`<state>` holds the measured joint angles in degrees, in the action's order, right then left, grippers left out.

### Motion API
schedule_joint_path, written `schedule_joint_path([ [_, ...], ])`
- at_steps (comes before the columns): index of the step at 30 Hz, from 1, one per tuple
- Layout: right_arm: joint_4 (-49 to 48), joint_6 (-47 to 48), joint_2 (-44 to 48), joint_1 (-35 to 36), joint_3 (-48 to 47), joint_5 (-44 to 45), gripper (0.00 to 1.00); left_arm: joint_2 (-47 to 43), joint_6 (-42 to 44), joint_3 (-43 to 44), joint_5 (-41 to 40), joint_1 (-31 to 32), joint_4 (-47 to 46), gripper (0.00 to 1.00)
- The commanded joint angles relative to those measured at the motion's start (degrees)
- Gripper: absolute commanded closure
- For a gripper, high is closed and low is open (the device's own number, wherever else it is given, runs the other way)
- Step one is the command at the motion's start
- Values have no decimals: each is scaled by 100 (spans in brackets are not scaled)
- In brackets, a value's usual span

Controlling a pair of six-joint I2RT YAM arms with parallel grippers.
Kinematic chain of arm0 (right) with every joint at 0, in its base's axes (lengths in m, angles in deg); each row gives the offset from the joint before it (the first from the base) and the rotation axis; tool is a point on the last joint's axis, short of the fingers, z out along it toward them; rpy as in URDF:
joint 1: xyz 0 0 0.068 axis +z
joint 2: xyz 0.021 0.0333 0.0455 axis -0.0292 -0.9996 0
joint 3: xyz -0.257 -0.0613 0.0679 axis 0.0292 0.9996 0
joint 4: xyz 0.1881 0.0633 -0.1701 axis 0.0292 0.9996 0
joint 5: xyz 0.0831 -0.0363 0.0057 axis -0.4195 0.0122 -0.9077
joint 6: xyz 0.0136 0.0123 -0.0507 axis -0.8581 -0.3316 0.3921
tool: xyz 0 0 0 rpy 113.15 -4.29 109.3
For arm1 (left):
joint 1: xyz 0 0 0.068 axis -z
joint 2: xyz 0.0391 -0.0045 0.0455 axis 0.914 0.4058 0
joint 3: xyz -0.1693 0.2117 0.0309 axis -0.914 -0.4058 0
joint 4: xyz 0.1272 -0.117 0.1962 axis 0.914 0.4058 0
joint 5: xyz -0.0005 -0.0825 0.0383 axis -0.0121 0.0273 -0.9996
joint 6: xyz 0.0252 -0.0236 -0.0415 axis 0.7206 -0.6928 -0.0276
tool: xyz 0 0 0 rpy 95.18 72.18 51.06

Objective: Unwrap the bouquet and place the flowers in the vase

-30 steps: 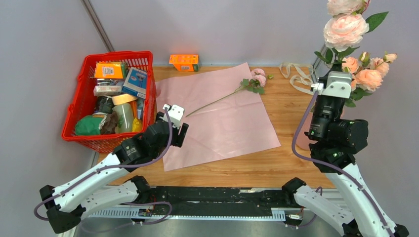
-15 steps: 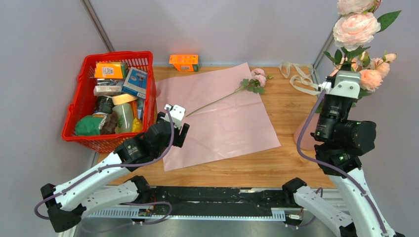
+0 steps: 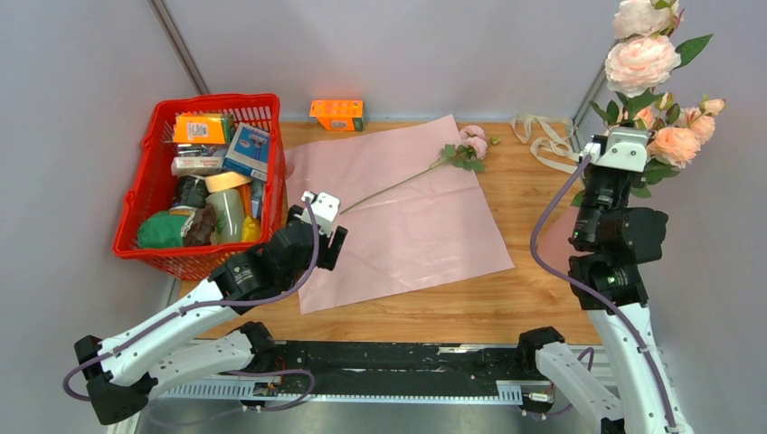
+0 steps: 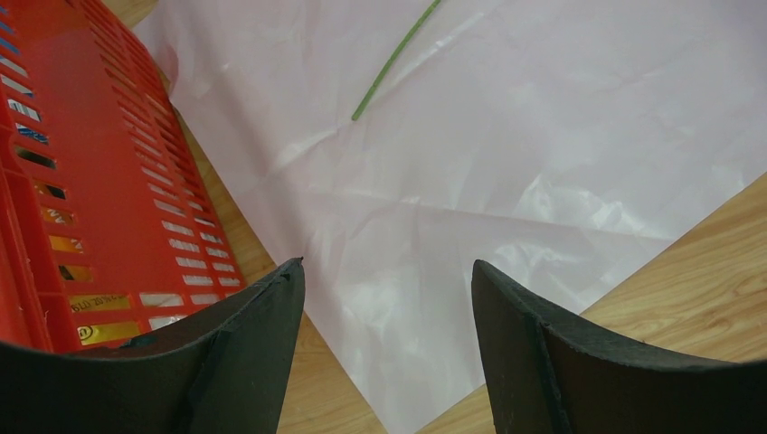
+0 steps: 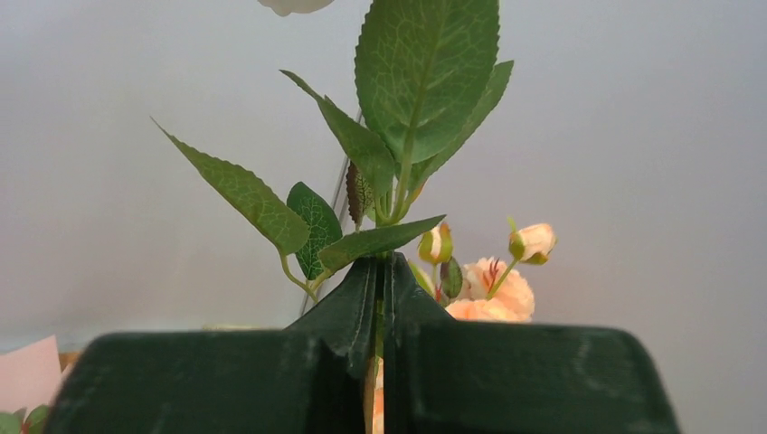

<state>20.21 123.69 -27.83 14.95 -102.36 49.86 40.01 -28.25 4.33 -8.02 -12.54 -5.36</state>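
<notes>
The bouquet is unwrapped: its pink paper sheet (image 3: 407, 212) lies flat on the table. One rose (image 3: 472, 142) with a long green stem (image 4: 391, 61) rests across it. My right gripper (image 3: 628, 127) is raised at the far right and shut on a leafy green flower stem (image 5: 383, 271), with big pink blooms (image 3: 642, 61) above it. Smaller peach blooms (image 3: 676, 143) stand just behind. The dusty-pink vase (image 3: 553, 240) shows only as a sliver behind my right arm. My left gripper (image 4: 387, 271) hangs open and holds nothing over the sheet's near-left corner.
A red basket (image 3: 145, 185) full of groceries stands at the left, close beside my left gripper. An orange box (image 3: 336, 113) sits at the back edge. The cream ribbon (image 3: 543, 136) lies loose on the wood at the back right.
My right arm has shifted with the stem, first to the right, then a little back to the left, and the blooms swayed with it. The left arm has not moved.
</notes>
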Motion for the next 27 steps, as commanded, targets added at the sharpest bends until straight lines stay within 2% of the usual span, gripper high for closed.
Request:
schedule_joint_path([
  [1,79,-648,185,-97,429,3,100,-14,32,0,-74,18,-69,24],
  [8,175,-1255,475,-220,1238,434,100,21,33,0,-39,27,-78,24],
  [18,438,-1641,484,-387,1608,847,98,13,33,-8,-48,27,-95,24],
  [21,903,-2062,493,-379,1372,690,84,21,24,-8,-39,19,-95,24],
  [23,1359,-2422,545,-387,1074,392,67,30,24,-8,-39,27,-87,24],
  [27,2186,-3205,537,-387,370,-294,48,48,24,0,-74,18,-69,24],
])
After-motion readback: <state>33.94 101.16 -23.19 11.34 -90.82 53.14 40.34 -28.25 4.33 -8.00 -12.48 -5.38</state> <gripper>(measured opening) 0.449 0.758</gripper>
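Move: The right hand grips the rose spray's stem high up, with the vase about 6 cm ahead and 3 cm to its right, its middle some 38 cm below. The roses already in the vase stand about 12 cm ahead, 8 cm right and 10 cm below the hand; the white ribbon lies roughly 32 cm ahead and 3 cm left, 50 cm down. From the idle left hand, the vase is some 45 cm right, 10 cm ahead and 10 cm below. Lower the right gripper about 12.5 cm with the rose stem still pinched, feeding it down towards the vase mouth, and tip the upward-pointing fingers some 10 degrees down while rolling the hand's left side up. As the descent eases out, open the fingers to nearly half to free the stem. ##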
